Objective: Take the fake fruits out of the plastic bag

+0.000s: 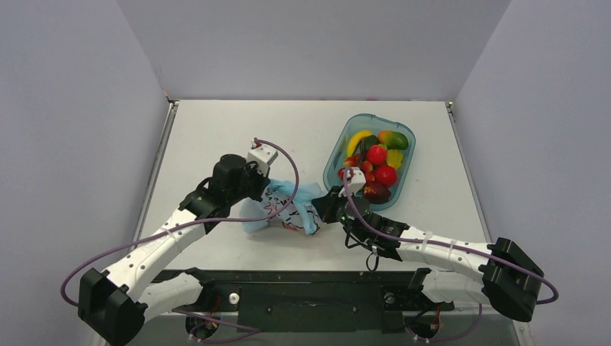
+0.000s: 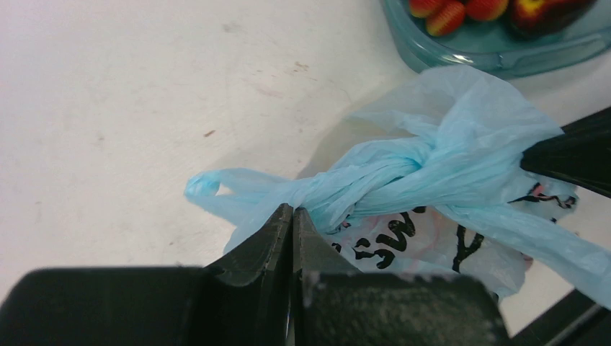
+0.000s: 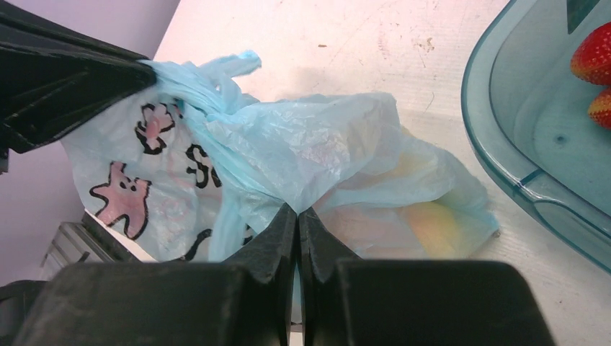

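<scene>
The light-blue plastic bag (image 1: 288, 205) lies on the table between both arms, its handles twisted into a knot (image 2: 403, 162). My left gripper (image 2: 292, 210) is shut on the bag's twisted handle at its left end. My right gripper (image 3: 297, 211) is shut on a fold of the bag (image 3: 302, 155) at its right side. The fake fruits sit inside the bag and show only as blurred orange-yellow and pinkish shapes (image 3: 429, 227) through the film. Black lettering and pink figures show on the bag (image 3: 119, 194).
A teal transparent oval tub (image 1: 369, 160) stands right of the bag, holding strawberries, a mango, a banana and other fruits. Its rim shows in the right wrist view (image 3: 504, 166) and the left wrist view (image 2: 461, 61). The table's near edge lies on my side of the bag.
</scene>
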Robot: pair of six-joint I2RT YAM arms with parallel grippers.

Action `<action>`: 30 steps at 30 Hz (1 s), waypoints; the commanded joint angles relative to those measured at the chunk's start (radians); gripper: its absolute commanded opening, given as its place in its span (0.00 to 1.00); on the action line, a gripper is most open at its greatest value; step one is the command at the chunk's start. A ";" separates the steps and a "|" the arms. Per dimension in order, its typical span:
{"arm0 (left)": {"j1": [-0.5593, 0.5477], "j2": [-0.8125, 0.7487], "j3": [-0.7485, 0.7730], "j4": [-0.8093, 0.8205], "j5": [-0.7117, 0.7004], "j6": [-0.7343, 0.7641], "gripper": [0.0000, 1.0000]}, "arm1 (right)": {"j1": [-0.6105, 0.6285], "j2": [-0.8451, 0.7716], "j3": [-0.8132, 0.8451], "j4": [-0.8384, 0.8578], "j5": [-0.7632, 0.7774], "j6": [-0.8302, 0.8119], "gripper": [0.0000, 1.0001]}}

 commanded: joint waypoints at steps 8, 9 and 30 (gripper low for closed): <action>0.006 -0.163 -0.057 0.129 -0.359 -0.003 0.00 | 0.001 -0.021 -0.065 0.092 0.020 0.073 0.00; 0.006 -0.167 -0.059 0.129 -0.327 0.005 0.00 | 0.004 -0.022 -0.064 0.082 0.021 0.069 0.00; 0.005 -0.137 -0.035 0.100 -0.181 0.019 0.00 | 0.076 0.038 0.263 -0.236 0.146 -0.366 0.54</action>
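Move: The plastic bag hangs between the two shut grippers. Its middle is about 6 cm back, 5 cm right and 9 cm below the left hand, and some 11 cm left, 2 cm back and 7 cm below the right. The fruit bin's middle lies roughly 20 cm right and 14 cm ahead of the right hand, around 11 cm lower. The bag's twisted top, still pinched by the left fingers, is drawn quickly about 5 cm left and 3 cm up, away from the right gripper, the wrist swinging counter-clockwise and tipping up, before easing slightly back to the right. The right hand first sinks a little with its grip kept, then opens halfway, lets go of the plastic and rises some 4 cm clear, its wrist rolling left side down. ##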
